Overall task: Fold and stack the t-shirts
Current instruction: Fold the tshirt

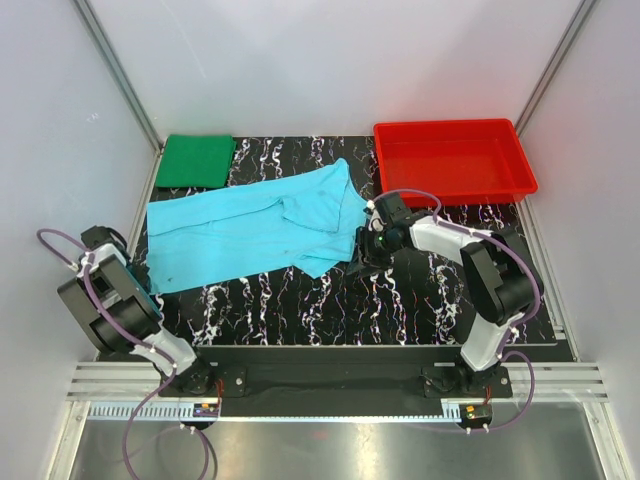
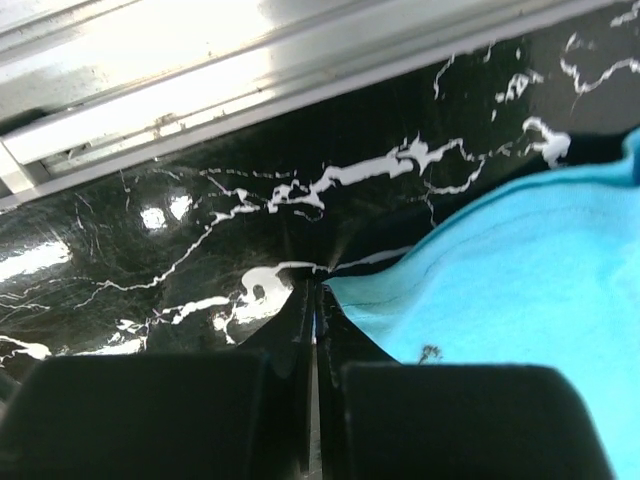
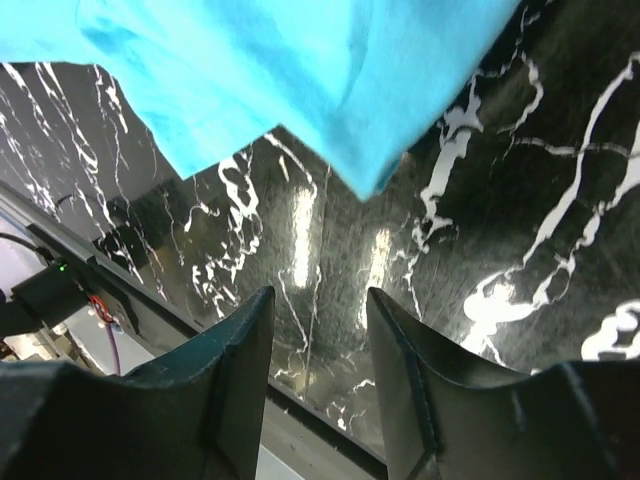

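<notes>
The light cyan-blue t-shirt (image 1: 250,228) lies spread out across the middle of the marble table, partly folded over at its right end. At the back left sits the dark green t-shirt (image 1: 196,160), folded into a neat rectangle. My left gripper (image 2: 316,288) is down at the cyan shirt's (image 2: 520,290) near left corner. Its jaws are pressed together with the cloth's tip drawn into them. Just off the cyan shirt's (image 3: 300,70) right corner, my right gripper (image 3: 320,292) hangs over bare table. It is open with nothing between its fingers, as the top view also shows for the right gripper (image 1: 365,250).
A red plastic tray (image 1: 520,160) stands at the back right, holding nothing. White walls close in the table on three sides, and a metal rail (image 2: 250,70) runs along the table edge by my left gripper.
</notes>
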Available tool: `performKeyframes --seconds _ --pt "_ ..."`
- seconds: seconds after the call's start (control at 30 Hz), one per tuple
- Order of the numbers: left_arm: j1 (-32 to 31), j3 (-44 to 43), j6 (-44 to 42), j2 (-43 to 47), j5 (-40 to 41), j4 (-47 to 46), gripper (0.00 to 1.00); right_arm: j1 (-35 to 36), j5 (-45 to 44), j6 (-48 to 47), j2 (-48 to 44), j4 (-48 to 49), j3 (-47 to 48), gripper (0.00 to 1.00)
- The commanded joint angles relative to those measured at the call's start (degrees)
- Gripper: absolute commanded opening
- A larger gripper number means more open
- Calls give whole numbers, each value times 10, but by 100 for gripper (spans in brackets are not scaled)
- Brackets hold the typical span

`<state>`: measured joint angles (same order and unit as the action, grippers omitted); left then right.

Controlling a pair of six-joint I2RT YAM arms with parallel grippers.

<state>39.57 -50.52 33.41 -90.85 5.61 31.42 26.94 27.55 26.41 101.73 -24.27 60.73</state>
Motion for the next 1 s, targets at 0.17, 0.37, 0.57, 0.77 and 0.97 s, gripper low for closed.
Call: performKeyframes --seconds 0.17,0.37,0.57,0.77,0.97 --pt "-4 41 -27 29 -40 15 0 1 -75 -79 58 -4 97 49" --pt "-4 46 -31 33 -40 17 0 0 -112 -109 74 -14 127 49" --pt "-5 39 -29 32 -42 21 0 0 -92 -112 83 -19 136 47" --pt "-4 39 -26 32 -43 23 0 0 -58 -59 54 33 85 48" --pt "-5 37 -27 34 -42 27 0 1 -50 -30 55 62 76 46"
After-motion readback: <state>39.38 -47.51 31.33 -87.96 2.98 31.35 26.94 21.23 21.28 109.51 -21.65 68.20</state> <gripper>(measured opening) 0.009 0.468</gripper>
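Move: The right hand's target is the t-shirt's near right corner, about 5 cm ahead of it, straight in line, and 3 cm lower. The small sleeve corner sticks out some 8 cm to the left of that corner and 3 cm nearer the base; the red box's middle is about 27 cm ahead and 23 cm right of the hand. The left hand, shut on the near left corner, has the near right corner about 43 cm to its right and 6 cm ahead. The right hand reaches quickly forward about 6.5 cm over the near right corner, its fingertips tilting forward by roughly 10 degrees, then eases back some 1.5 cm while sinking to end about 2 cm lower, its half-open fingers now either side of the corner and not yet closing. The left hand keeps its pinch on the near left corner and draws it slightly to the right and a touch back, then holds it there for the rest. ##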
